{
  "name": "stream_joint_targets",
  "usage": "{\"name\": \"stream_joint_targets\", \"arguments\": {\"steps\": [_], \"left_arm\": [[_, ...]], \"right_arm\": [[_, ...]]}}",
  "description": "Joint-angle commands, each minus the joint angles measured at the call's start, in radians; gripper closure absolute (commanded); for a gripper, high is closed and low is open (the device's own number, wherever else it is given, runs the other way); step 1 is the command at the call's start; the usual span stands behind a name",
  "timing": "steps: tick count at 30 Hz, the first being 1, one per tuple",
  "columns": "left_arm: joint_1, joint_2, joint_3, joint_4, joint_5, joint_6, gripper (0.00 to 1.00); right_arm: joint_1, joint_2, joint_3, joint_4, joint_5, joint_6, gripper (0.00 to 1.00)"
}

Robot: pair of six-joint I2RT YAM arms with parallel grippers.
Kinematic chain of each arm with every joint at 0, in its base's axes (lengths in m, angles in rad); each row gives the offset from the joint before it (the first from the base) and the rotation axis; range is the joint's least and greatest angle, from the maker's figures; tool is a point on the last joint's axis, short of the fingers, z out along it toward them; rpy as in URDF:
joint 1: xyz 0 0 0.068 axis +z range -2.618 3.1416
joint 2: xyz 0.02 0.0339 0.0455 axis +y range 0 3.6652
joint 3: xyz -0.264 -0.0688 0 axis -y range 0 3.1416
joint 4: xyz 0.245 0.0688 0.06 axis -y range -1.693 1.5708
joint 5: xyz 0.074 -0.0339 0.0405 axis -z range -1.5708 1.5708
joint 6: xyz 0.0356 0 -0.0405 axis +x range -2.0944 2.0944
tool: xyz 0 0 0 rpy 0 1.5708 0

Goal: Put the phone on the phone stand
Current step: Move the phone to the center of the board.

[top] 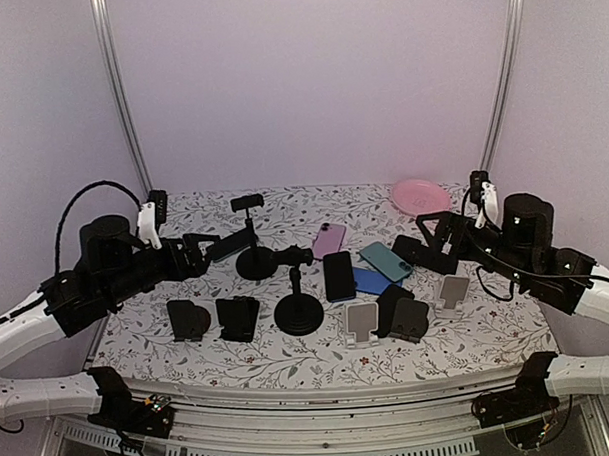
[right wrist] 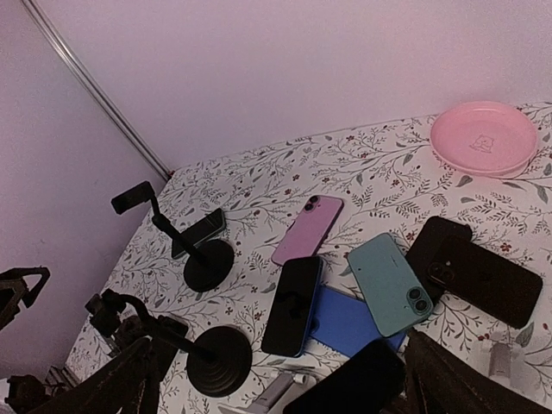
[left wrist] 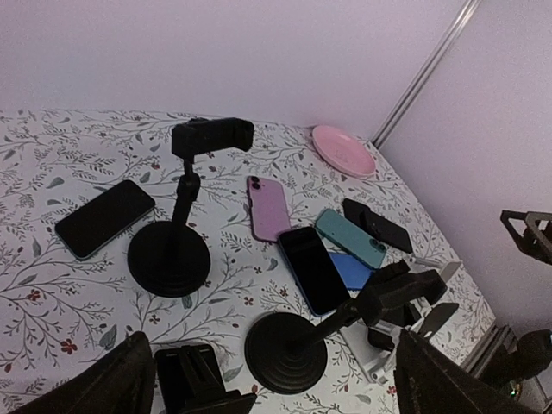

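Several phones lie flat mid-table: a pink phone point(top: 328, 239), a dark-screened phone point(top: 338, 276) overlapping a blue one point(top: 372, 282), a teal one point(top: 386, 261) and a black one point(right wrist: 473, 267). Another black phone point(left wrist: 104, 217) lies to the left, behind a tall clamp stand point(top: 254, 258). A second round-based stand point(top: 298, 313) is in front. Low black stands point(top: 238, 318) and white stands point(top: 361, 322) line the near side. My left gripper point(top: 203, 248) hovers open at the left, my right gripper point(top: 427, 238) open at the right; both hold nothing.
A pink plate point(top: 420, 196) sits at the back right corner. Purple walls with metal rails close in the back and sides. The floral tablecloth point(top: 488, 332) ends at the near edge just above the arm bases.
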Motion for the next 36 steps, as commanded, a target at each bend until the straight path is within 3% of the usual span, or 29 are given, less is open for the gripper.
{"name": "stream_joint_targets", "arguments": {"steps": [1, 12, 14, 17, 20, 26, 36], "left_arm": [[-0.13, 0.019, -0.023, 0.021, -0.148, -0.036, 0.03], [-0.163, -0.004, -0.07, 0.01, -0.144, -0.066, 0.03], [-0.161, -0.01, -0.066, -0.004, -0.146, -0.068, 0.03], [-0.163, -0.011, -0.05, -0.029, -0.143, -0.07, 0.03], [-0.162, -0.018, -0.033, -0.059, -0.142, -0.078, 0.03], [-0.161, -0.072, -0.013, -0.118, -0.156, -0.074, 0.03], [-0.156, -0.107, 0.005, -0.166, -0.174, -0.063, 0.03]], "right_arm": [[0.168, 0.066, 0.013, -0.099, 0.217, 0.09, 0.01], [0.19, 0.18, 0.028, -0.212, 0.237, 0.208, 0.01], [0.124, 0.196, 0.057, -0.222, 0.17, 0.151, 0.01], [-0.089, 0.239, 0.096, -0.22, -0.002, 0.054, 0.01], [-0.216, 0.274, 0.109, -0.22, -0.054, -0.008, 0.01], [-0.358, 0.317, 0.09, -0.193, -0.125, -0.058, 0.01], [-0.526, 0.723, 0.322, -0.17, -0.358, -0.24, 0.01]]}}
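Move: The right hand hangs open above the table. The black phone it heads for lies about 17 cm ahead, 9 cm to its right and 26 cm below. The dark phone partly under it sits some 19 cm ahead and 3 cm right of the hand, the teal phone about 16 cm ahead and 3 cm left, and the small white stand 6 cm ahead and 10 cm right. From the left hand, the black phone is roughly 18 cm ahead and 57 cm to the right. Heading for the black phone, the right hand first sinks about 9 cm with a small swing back and left, then sweeps forward and to the right while still dropping, ending some 14 cm lower. Its fingers stay open, the hand tips down about 30 degrees and its left side dips, with no contact made. The left hand, open too, eases back about 3 cm. ##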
